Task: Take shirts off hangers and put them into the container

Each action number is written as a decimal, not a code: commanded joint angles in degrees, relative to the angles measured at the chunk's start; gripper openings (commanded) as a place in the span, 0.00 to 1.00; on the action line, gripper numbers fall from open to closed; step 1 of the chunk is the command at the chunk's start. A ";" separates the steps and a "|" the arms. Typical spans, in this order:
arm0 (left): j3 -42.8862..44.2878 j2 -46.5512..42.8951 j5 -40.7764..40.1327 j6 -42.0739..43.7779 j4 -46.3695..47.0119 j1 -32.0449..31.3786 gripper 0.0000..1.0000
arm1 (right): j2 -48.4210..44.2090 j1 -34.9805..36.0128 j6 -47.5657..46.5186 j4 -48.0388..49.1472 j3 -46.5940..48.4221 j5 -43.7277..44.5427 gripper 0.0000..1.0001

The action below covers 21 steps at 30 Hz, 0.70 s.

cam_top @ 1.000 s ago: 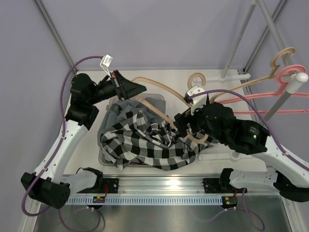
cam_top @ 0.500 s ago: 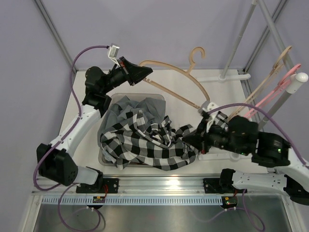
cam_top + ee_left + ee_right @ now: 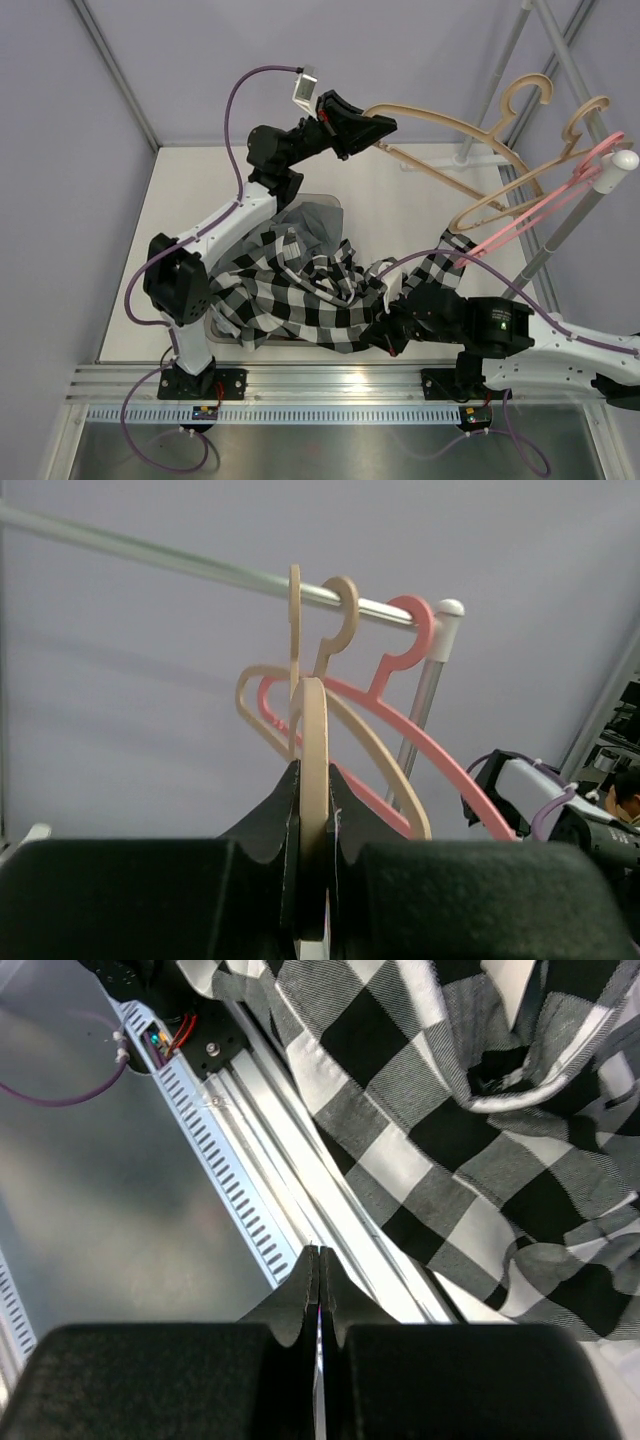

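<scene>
My left gripper [image 3: 376, 128] is raised high at the back, shut on the arm of a tan hanger [image 3: 450, 125] whose hook [image 3: 530, 90] is at the rack rod. In the left wrist view this hanger [image 3: 311, 730] stands edge-on between my jaws [image 3: 312, 780], beside a second tan hanger [image 3: 342, 610] and a pink hanger [image 3: 410, 630] on the rod. The black-and-white checked shirt [image 3: 300, 300] lies heaped over the container [image 3: 212, 322], with the grey shirt [image 3: 305, 215] under it. My right gripper [image 3: 385, 342] is shut and empty at the shirt's front right edge [image 3: 480, 1110].
The grey rack rod [image 3: 150, 555] crosses the upper left wrist view, its post [image 3: 575, 215] at the right of the table. An aluminium rail [image 3: 300, 1210] with slots runs along the table's near edge, just under my right gripper [image 3: 318, 1255].
My left arm has swung up and to the right, carrying the tan hanger from over the container to the rack rod. My right gripper has shut and dropped to the shirt's front edge.
</scene>
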 commanded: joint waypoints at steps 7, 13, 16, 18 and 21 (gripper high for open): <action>13.95 9.93 -4.29 -4.62 13.25 -2.61 0.00 | -3.94 1.62 5.63 5.38 -4.61 -0.54 0.00; 22.67 14.94 -9.38 -0.24 6.04 -5.24 0.00 | -6.05 3.20 7.48 5.29 -4.96 0.60 0.00; 24.78 17.14 -11.23 0.56 4.38 -6.30 0.00 | -6.06 4.08 8.09 4.59 -4.79 1.92 0.00; 27.42 18.55 -12.46 1.00 3.15 -6.74 0.00 | -5.71 4.69 8.36 4.41 -4.79 2.44 0.00; 29.18 20.40 -12.64 1.79 1.03 -7.53 0.00 | -5.35 5.57 8.71 4.15 -4.61 3.58 0.00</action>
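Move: The bare stretch of rail that the held wooden hanger is bound for is about 26 cm to the left gripper's right, some 5 cm ahead and 10 cm above. At rail height, the wooden hook already hanging sits about 26 cm right and 1 cm back of this gripper, the pink hook some 28 cm right and 5 cm back. From the right gripper, that bare stretch is roughly 32 cm ahead, 20 cm right and 35 cm up. Keep the left gripper shut on the end of the wooden hanger and bring it about 7 cm to the right, towards the rail, rising 2 to 3 cm as you go and tipping the fingers some 10 degrees further up so the hook reaches the rail. Draw the empty, shut right gripper back about 2 cm beside the checkered shirt. ##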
